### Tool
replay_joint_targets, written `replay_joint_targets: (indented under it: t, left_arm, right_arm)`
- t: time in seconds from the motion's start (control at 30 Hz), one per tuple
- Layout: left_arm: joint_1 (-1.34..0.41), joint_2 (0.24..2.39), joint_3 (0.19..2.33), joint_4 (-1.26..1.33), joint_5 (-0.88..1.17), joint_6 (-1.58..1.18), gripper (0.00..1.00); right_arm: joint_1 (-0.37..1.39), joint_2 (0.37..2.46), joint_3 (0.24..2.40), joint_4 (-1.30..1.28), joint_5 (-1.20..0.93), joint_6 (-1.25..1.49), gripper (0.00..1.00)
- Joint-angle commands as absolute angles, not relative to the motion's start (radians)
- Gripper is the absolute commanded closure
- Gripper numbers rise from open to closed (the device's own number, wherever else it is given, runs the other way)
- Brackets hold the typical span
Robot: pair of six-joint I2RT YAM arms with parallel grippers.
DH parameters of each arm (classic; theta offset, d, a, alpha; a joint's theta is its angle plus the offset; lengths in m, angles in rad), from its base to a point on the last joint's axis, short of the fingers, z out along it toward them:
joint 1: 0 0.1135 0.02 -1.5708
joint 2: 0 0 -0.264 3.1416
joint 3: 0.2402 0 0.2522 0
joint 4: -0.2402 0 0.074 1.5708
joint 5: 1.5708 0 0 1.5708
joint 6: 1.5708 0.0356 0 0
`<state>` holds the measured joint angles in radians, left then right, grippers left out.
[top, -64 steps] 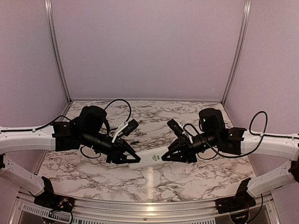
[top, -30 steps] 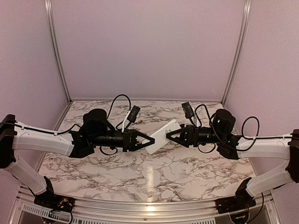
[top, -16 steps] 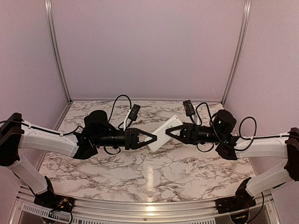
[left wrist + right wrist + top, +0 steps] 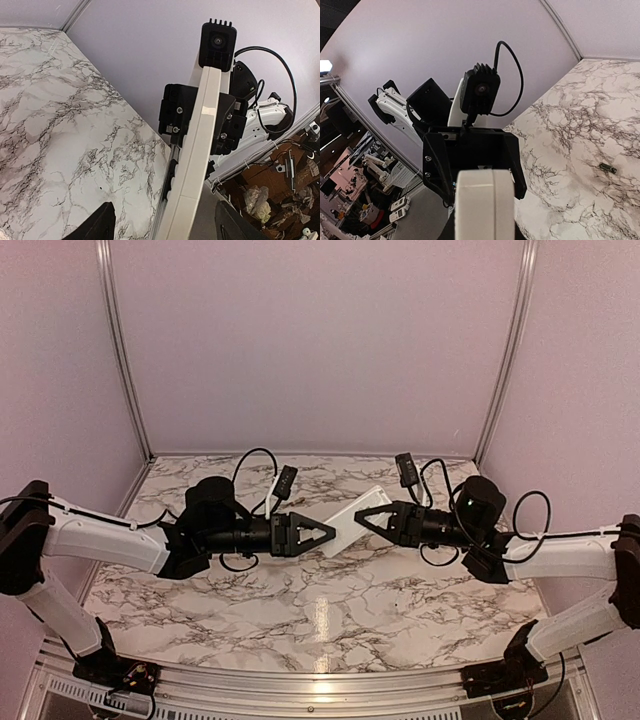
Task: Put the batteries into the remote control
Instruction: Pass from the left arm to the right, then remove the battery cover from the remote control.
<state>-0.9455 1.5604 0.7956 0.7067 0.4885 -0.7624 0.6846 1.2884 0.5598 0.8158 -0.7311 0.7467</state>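
The white remote control (image 4: 352,519) hangs tilted above the marble table, between the two arms. My right gripper (image 4: 366,521) is shut on its right end; in the right wrist view that end (image 4: 485,205) fills the foreground and hides my own fingers. My left gripper (image 4: 325,534) is open, and the remote's left end stands between its spread fingers (image 4: 97,225) without touching them. The left wrist view shows the remote edge-on (image 4: 197,150). One small dark battery (image 4: 606,168) lies on the table, a tiny speck (image 4: 397,606) from above.
Lilac walls close the marble table (image 4: 250,600) at the back and sides. Loose cables (image 4: 258,462) loop above both wrists. Beyond the table's edge, the wrist views show clutter and other equipment (image 4: 280,190).
My left gripper has opened and let go of the remote. My right gripper has shut on the remote's other end, and the remote has risen slightly toward the right.
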Motion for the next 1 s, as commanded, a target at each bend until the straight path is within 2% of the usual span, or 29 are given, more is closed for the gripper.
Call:
replay_joint_targets:
  t: [0.0,0.1,0.37,0.77,0.9,0.97]
  left_arm:
    - [-0.94,1.599,0.829,0.622,0.427,-0.785,0.3]
    - [-0.94,1.62,0.839,0.637,0.435,-0.809,0.35]
    - [-0.94,1.669,0.878,0.614,0.428,-0.857,0.57]
    - [-0.937,1.664,0.839,0.651,0.459,-0.817,0.81]
    - [-0.937,1.658,0.842,0.672,0.49,-0.798,0.82]
    - [-0.937,1.658,0.843,0.674,0.493,-0.802,0.76]
  right_arm:
    - [0.678,1.255,0.558,0.816,-0.671,0.726,1.0]
    - [0.678,1.257,0.557,0.813,-0.661,0.73,1.0]
    - [0.678,1.242,0.543,0.793,-0.607,0.738,1.0]
    - [0.677,1.204,0.541,0.789,-0.615,0.743,1.0]
    - [0.676,1.207,0.541,0.807,-0.632,0.758,1.0]
    - [0.676,1.209,0.541,0.809,-0.633,0.759,1.0]
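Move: The remote control is still in my right hand's grip, its middle about 3 cm left of that hand and 1 cm back. From my left hand, whose open fingers straddle the near end, the middle lies about 5 cm right, 2 cm ahead and slightly higher. A battery lies on the table some 13 cm ahead, 9 cm left and 24 cm below the left hand; a second battery is about 14 cm beyond the first and 2 cm right of it. I bring my left hand down and forward, then rightward, around the remote's near end, and shut its wide fingers until they settle about the casing. It dips almost 3 cm, then eases partly back up, ending some 2 cm right. My right hand keeps its pinch, drifting about 1.5 cm forward and right with a dip and rise, turning a little clockwise. ##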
